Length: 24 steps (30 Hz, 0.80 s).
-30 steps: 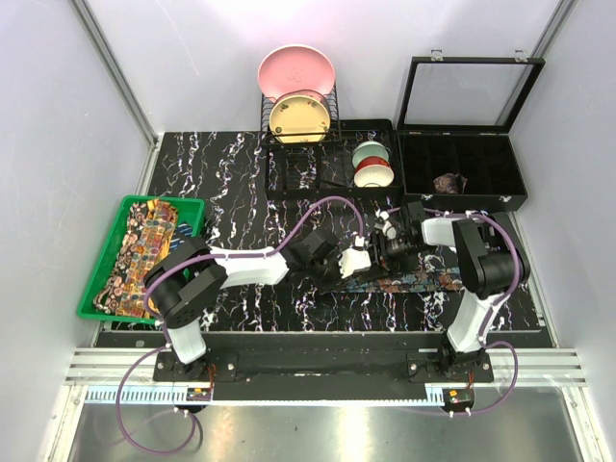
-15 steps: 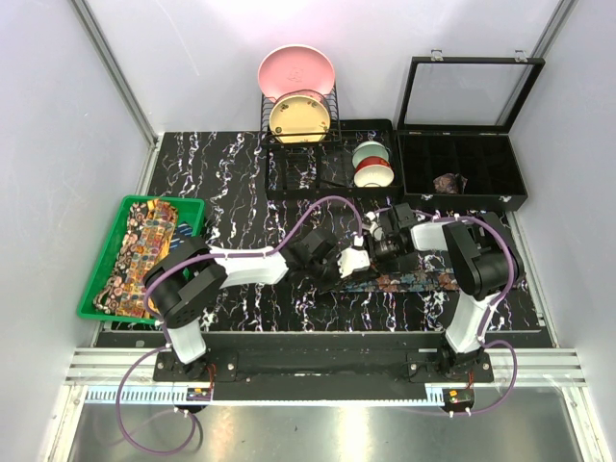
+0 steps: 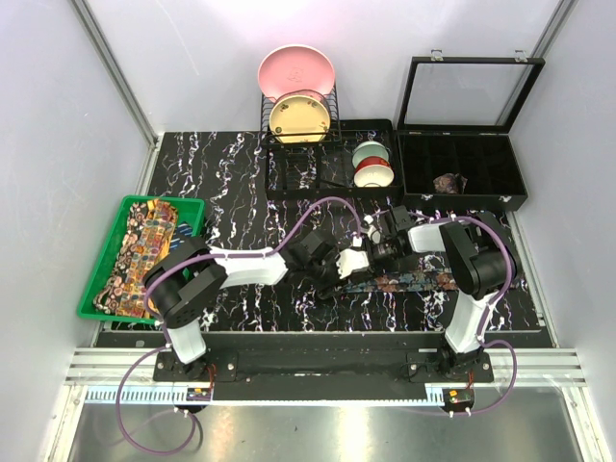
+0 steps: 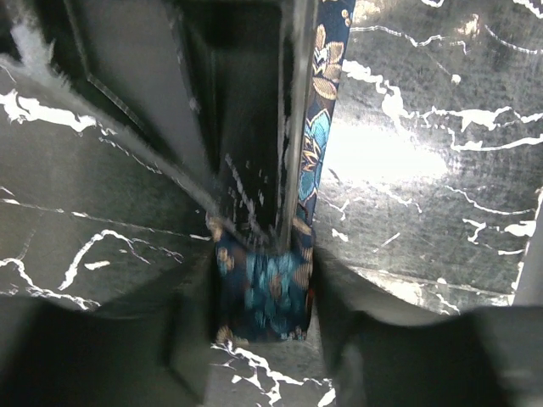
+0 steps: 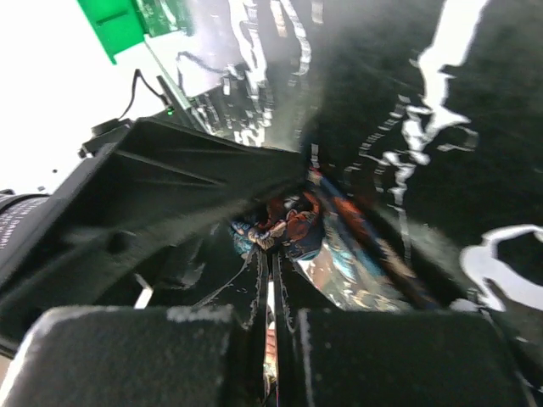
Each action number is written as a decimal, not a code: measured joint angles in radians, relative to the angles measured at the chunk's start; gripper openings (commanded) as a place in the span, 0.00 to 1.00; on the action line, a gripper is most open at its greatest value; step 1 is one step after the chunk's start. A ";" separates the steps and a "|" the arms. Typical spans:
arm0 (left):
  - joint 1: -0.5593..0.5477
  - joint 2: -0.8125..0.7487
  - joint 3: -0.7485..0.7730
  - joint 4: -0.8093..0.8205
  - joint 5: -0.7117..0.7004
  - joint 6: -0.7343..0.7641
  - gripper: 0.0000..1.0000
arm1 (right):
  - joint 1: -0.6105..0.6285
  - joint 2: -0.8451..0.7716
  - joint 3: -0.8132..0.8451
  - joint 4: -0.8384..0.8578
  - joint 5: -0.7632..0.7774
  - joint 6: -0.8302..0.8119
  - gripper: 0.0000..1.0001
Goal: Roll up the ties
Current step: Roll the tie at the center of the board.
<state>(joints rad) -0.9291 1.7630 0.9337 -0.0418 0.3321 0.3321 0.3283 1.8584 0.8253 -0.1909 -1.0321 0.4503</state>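
Note:
A dark blue tie (image 3: 423,281) with teal and reddish motifs lies flat on the marble table right of centre. Its folded end (image 4: 263,292) sits between my left gripper's (image 4: 263,305) fingers, which stand open with narrow dark gaps on either side. My left gripper (image 3: 348,265) and right gripper (image 3: 378,253) meet nose to nose over that end. The right gripper (image 5: 271,280) is shut on a thin layer of the tie (image 5: 339,254), a sliver of cloth showing between its pads. More ties (image 3: 144,250), yellow-orange paisley, lie in the green tray (image 3: 101,265). A rolled tie (image 3: 449,183) sits in the black box.
The open black compartment box (image 3: 462,202) stands at the back right. A dish rack with a pink and a yellow plate (image 3: 296,96) stands behind the grippers, and stacked bowls (image 3: 372,166) sit beside it. The purple cable (image 3: 332,204) arches over the left arm.
The right gripper has shifted left toward the left gripper and closed on the tie's end. The left gripper's jaws have widened around the fold.

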 measured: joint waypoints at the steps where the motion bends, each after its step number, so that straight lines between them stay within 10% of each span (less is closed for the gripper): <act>1: 0.000 -0.002 -0.003 -0.001 0.000 -0.002 0.58 | -0.002 0.004 0.001 -0.011 0.006 -0.006 0.00; 14: 0.000 -0.059 -0.009 -0.005 0.014 -0.026 0.81 | -0.040 0.008 0.025 -0.188 0.116 -0.119 0.00; 24: 0.000 -0.080 -0.038 0.072 0.051 -0.013 0.75 | -0.042 0.030 0.073 -0.283 0.163 -0.161 0.00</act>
<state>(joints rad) -0.9291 1.6833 0.8959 0.0307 0.3832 0.3187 0.2867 1.8885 0.8982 -0.4736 -0.8692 0.2897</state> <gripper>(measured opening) 0.794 0.014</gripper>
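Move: The tie's roll sits at the left hand point, about 1 cm to its right, between the parting fingers. The shut right fingertips already pinch its edge; its middle is some 1 cm back, 1 cm left and 1 cm below the right hand. From the right hand, the middle of the unrolled tail lies on the board about 17 cm to the right, 1 cm back and 3 cm lower. The red bowl stands roughly 22 cm ahead and 4 cm right, near hand height. Rightwards and down, the right hand draws the roll out from between the left fingers by about 4 cm, keeping its pinch on the edge and tipping its fingers some 10 degrees further down. The left fingers spread wide to let the roll go, and that hand lifts about 3 cm, easing slightly right. ##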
